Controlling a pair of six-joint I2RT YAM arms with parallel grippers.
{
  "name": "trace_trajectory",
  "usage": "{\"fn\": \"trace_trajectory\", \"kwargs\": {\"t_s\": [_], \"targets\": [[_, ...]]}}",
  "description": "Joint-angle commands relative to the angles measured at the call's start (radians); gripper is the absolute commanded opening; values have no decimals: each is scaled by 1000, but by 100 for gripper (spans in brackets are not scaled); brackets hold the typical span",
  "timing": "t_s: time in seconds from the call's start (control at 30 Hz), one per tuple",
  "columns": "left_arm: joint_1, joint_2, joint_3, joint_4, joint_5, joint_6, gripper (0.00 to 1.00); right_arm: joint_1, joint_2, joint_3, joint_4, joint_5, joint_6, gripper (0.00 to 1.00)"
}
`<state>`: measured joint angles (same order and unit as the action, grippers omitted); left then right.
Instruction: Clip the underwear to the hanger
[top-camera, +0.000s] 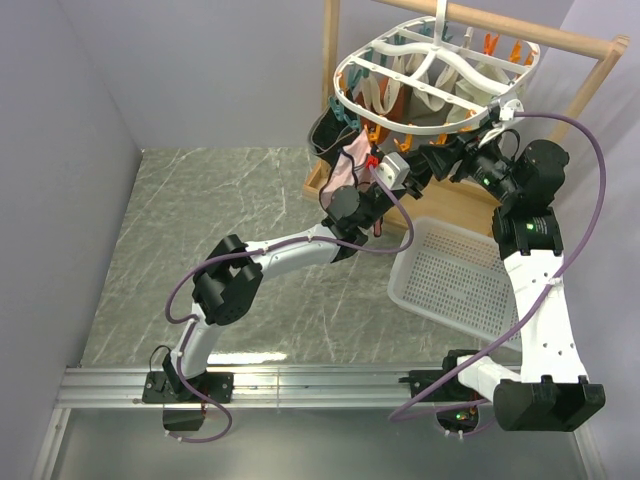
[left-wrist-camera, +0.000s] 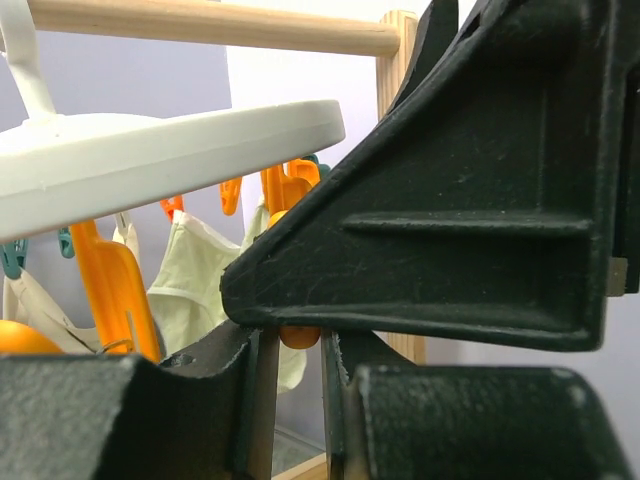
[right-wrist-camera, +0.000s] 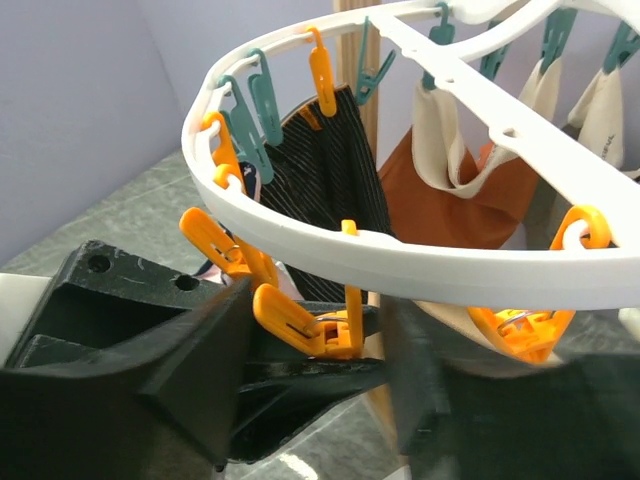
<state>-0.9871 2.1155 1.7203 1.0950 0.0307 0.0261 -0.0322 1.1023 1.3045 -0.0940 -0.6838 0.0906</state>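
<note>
The white oval hanger (top-camera: 440, 75) hangs from the wooden rack, with orange and teal pegs under its rim (right-wrist-camera: 400, 255). At its left edge the pale pink underwear (top-camera: 344, 170) droops down beside my left gripper (top-camera: 354, 197), which is nearly shut on an orange peg. In the left wrist view those narrow jaws (left-wrist-camera: 298, 395) show only a thin gap, with an orange peg tip (left-wrist-camera: 298, 336) above. My right gripper (right-wrist-camera: 320, 345) is open and straddles an orange peg (right-wrist-camera: 322, 318) under the rim; the peg's clamp end is closed. A sliver of pink (right-wrist-camera: 286, 276) shows behind it.
The wooden rack (top-camera: 590, 45) stands at the back right. A white mesh basket (top-camera: 455, 275) lies on the marble table below the right arm. A black striped garment (right-wrist-camera: 325, 170), a rust one (right-wrist-camera: 440, 200) and cream ones (left-wrist-camera: 195, 270) hang on the hanger.
</note>
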Motion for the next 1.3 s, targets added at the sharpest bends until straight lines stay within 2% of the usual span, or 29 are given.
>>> {"fn": "trace_trajectory", "kwargs": {"t_s": [0.0,0.07,0.1,0.17,0.2,0.33,0.5,0.6,0.63,0.7,0.73,0.77,0.8,0.83,0.87,0.9,0.97,1.0,1.07,1.1,1.27], "targets": [[-15,-61,-8,43,75,8,5,8,-5,35,22,29,-14,56],[-15,-65,-11,43,78,8,8,8,-7,38,31,35,-6,52],[-16,-65,-19,43,80,6,9,8,-5,42,31,35,-5,47],[-15,-80,-33,51,86,5,19,9,-4,44,39,36,4,40],[-15,-87,-53,49,92,6,24,8,-1,48,39,36,5,31],[-15,-150,-140,48,133,27,46,9,7,50,37,43,11,14],[8,-325,-342,-68,211,9,54,9,5,49,40,52,12,1],[25,-457,-468,-174,283,27,57,9,7,47,46,56,21,0],[30,-518,-488,-302,302,87,58,9,7,49,48,55,23,0],[47,-569,-518,-450,394,211,62,9,10,49,53,56,32,0],[59,-607,-518,-603,444,269,63,9,8,50,53,56,32,0],[88,-620,-507,-694,542,334,65,9,10,52,53,58,35,0],[102,-627,-492,-772,587,476,67,9,13,56,47,61,38,0],[111,-624,-467,-861,609,567,69,9,13,59,43,61,38,0],[123,-615,-402,-1074,629,659,70,11,16,65,39,61,38,0],[134,-603,-366,-1165,643,827,70,11,14,65,36,63,41,0],[181,-559,-264,-1376,675,944,70,11,11,61,33,61,41,0],[191,-539,-225,-1441,681,1041,70,11,11,59,37,63,41,0],[199,-485,-137,-1576,670,1138,69,9,8,55,39,63,43,0],[199,-462,-120,-1599,655,1231,69,12,8,52,39,61,44,0],[188,-424,-82,-1632,612,1412,72,14,5,50,31,59,40,0]]}}
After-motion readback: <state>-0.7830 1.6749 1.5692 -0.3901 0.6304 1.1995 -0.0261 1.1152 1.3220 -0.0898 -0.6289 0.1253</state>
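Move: My left hand still pinches an orange clip on the hanger's near rim. It will next go for the underwear, whose middle hangs about 11 cm left, 1 cm ahead and 14 cm below it. The clip holding the underwear is some 12 cm left and 3 cm ahead; a free clip sits 6 cm left, 1 cm ahead, both about level with the hand. My right hand's open fingers straddle the pinched clip, about 1 cm ahead and 0 cm to the side, level. I close my right fingers on the orange clip and keep them there, squeezing it almost in place, while my left fingers open and let go of it. My left hand then draws back about 9 cm and left, sinks, and swings a little forward again, ending about 15 cm lower beside the underwear, rolled some 75 degrees so its wide-open fingers point right and down. ##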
